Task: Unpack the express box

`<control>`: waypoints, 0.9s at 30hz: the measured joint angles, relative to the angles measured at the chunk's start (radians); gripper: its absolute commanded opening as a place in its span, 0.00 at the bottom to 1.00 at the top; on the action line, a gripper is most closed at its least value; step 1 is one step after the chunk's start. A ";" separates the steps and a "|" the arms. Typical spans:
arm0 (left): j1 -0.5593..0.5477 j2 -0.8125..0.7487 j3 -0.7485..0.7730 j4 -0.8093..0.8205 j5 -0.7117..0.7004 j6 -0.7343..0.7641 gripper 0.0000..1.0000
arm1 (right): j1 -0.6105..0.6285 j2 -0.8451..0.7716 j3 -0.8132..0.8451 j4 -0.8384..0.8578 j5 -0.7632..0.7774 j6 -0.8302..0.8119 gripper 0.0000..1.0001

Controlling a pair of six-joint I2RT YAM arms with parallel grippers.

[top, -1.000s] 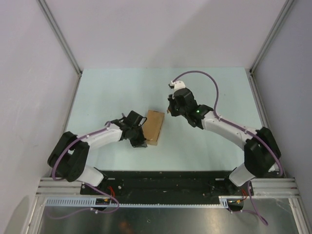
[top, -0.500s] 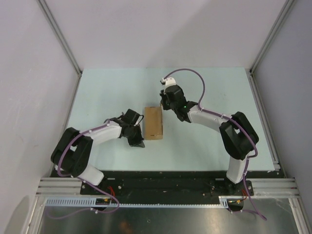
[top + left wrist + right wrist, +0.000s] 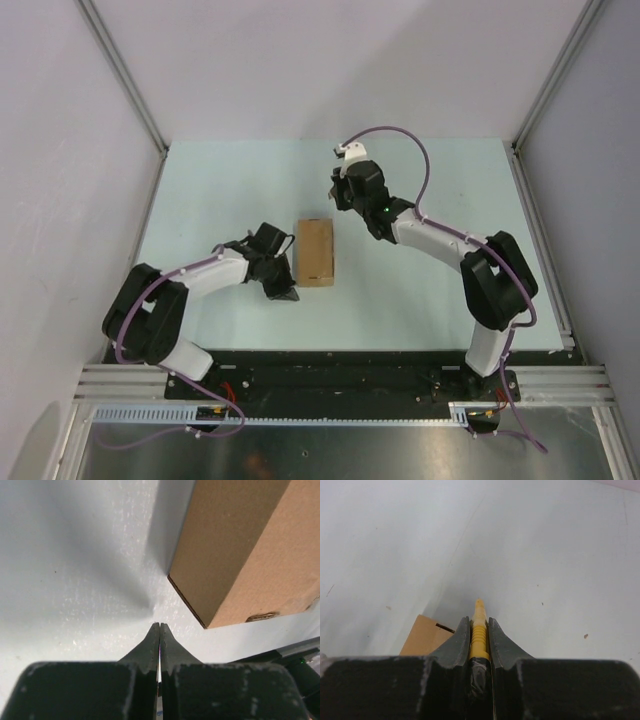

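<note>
The express box (image 3: 316, 252) is a flat brown carton lying closed on the pale table, long side running away from me. My left gripper (image 3: 288, 294) is shut and empty, low on the table just left of the box's near corner (image 3: 240, 545); its tips (image 3: 159, 625) stand a little short of that corner. Past the box's far end, my right gripper (image 3: 337, 198) is shut on the yellow-black utility knife (image 3: 479, 611). The knife's yellow tip sticks out beyond the fingers (image 3: 479, 620). One box corner (image 3: 425, 637) shows below left of them.
Aluminium posts and grey walls close in the table (image 3: 420, 290) on three sides. The arm bases and a metal rail (image 3: 340, 380) run along the near edge.
The right arm swung left and further back, bringing the knife to the box's far end. The box turned from slanted to straight. The left gripper shifted slightly at the box's near left.
</note>
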 measured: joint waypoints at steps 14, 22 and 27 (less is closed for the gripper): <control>-0.003 -0.021 0.008 0.029 -0.032 -0.127 0.02 | -0.002 0.131 0.035 -0.093 -0.121 -0.013 0.00; 0.013 0.020 0.017 0.030 -0.008 -0.130 0.02 | -0.010 0.110 0.054 -0.205 -0.113 -0.007 0.00; 0.045 0.039 0.026 0.023 0.003 -0.127 0.02 | -0.010 0.075 0.054 -0.314 -0.077 -0.002 0.00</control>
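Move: The right gripper already holds the yellow knife, raised above the box: the box's middle lies about 8 cm back, 4 cm left and 16 cm below it, and the box's slotted far end lies some 4 cm left, about level in reach and 15 cm below. From the shut left fingers, low over the table, the box's middle is about 11 cm ahead and 4 cm right, at their height, its near-left corner only 3 cm straight ahead. Bring the right gripper down about 7 cm with the knife held, easing left, then draw it back and right some 3 cm at that height, blade at the box's far-right corner, tipping the fingers about 15 degrees further down. Ease the shut left fingertips about 2 cm forward to the near-left corner, rising slightly and settling again, with a small counter-clockwise turn. ##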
